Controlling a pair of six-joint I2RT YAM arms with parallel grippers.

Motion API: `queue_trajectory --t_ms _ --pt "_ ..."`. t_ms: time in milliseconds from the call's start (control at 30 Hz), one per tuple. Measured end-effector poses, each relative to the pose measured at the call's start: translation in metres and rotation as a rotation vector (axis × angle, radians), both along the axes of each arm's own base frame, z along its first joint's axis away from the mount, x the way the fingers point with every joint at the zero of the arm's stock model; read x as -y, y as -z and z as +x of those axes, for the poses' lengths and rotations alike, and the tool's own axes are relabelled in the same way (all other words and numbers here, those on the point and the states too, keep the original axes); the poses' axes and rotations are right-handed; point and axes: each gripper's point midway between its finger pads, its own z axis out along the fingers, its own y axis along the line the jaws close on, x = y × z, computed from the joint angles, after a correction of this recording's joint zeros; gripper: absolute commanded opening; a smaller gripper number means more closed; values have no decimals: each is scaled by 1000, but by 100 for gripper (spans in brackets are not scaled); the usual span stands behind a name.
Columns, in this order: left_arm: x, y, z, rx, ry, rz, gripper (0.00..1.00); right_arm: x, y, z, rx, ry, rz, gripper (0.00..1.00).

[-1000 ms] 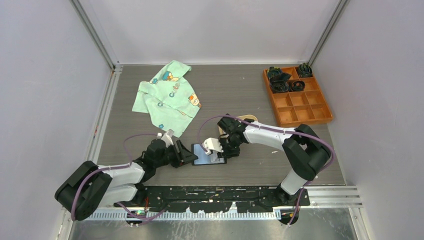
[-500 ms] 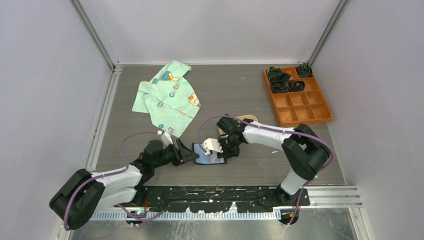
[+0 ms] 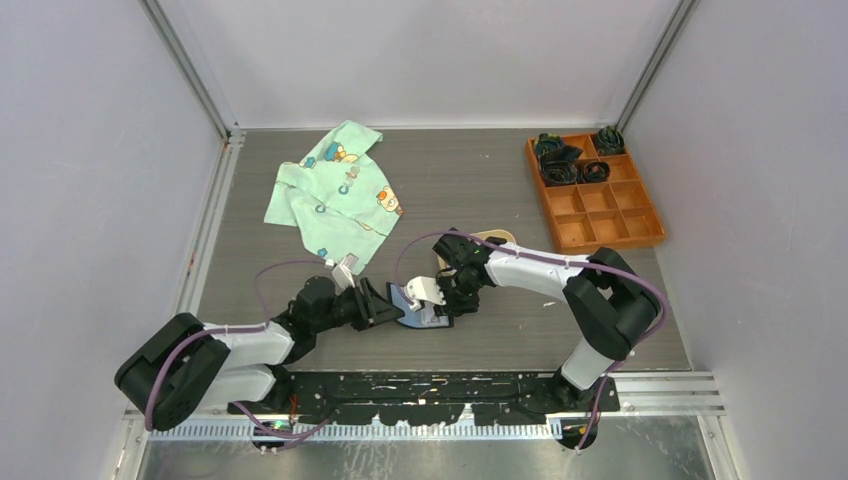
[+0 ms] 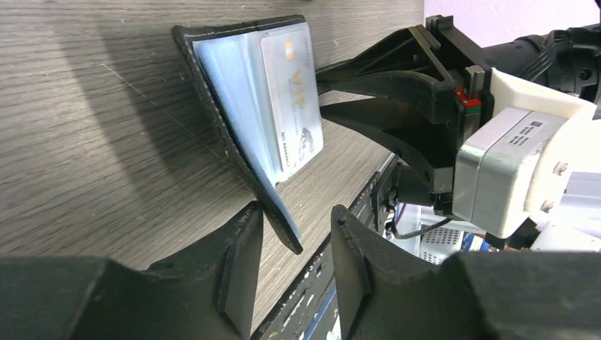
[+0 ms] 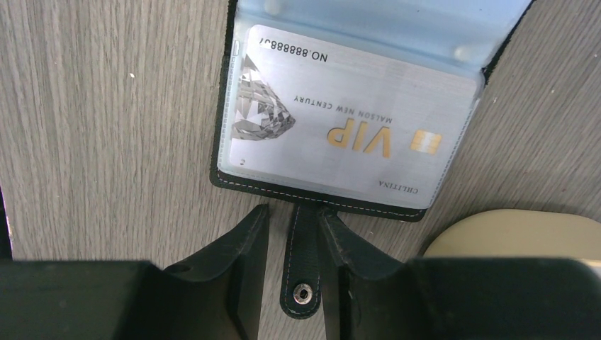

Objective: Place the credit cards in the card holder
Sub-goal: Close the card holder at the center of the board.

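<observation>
The black card holder (image 3: 421,314) lies open on the table between both grippers. A silver VIP credit card (image 5: 340,127) sits under the clear sleeve of its flat half. The other half (image 4: 234,78) stands tilted up, its lower edge between the fingers of my left gripper (image 4: 296,212), which is open with a gap on one side. My right gripper (image 5: 294,212) is open astride the holder's snap tab (image 5: 305,255). One finger touches the tab; the other stands clear of it. In the top view, the left gripper (image 3: 383,304) and right gripper (image 3: 446,297) flank the holder.
A beige oval tray (image 3: 492,238) lies just behind the right gripper, its rim (image 5: 517,234) close to the holder. A mint patterned cloth (image 3: 335,195) is at the back left. An orange compartment box (image 3: 592,192) stands at the back right.
My left gripper has moved right onto the holder's near half, which now stands tilted up, and its jaws have narrowed a little. The right gripper has stayed on the tab.
</observation>
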Motion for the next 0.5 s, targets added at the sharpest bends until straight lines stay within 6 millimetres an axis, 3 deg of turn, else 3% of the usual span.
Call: queue_trajectory --t_ms 100,233,500 --pt "3 -2 1 8 4 8 27 0 0 0 -1 2 1 36" --pt "7 -4 1 18 14 48 0 -1 -1 0 -6 9 3 36" --pt "14 -15 -2 81 59 158 0 -7 -7 -7 -111 88 68 37"
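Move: From the left hand, the middle of the card holder's raised flap edge is about 3 cm ahead, level sideways and 1 cm lower; its near corner already stands between the open fingers. The VIP card's pocket lies about 7 cm right, 1 cm ahead and 5 cm below, with the strap some 4 cm farther right. The beige tray is about 13 cm ahead and 16 cm right, 5 cm below. From the right hand the flap edge lies about 11 cm left, 3 cm ahead and 4 cm up. Rightward and upward together, about 2 cm in all, the left hand carries the flap's free edge towards the card side while its half-open fingers shut and pinch the near corner; its wrist rolls some 10 degrees, left side up. The right hand stays at the strap, gap unchanged, then late on eases about 1 cm back, left and up, tilting slightly. ##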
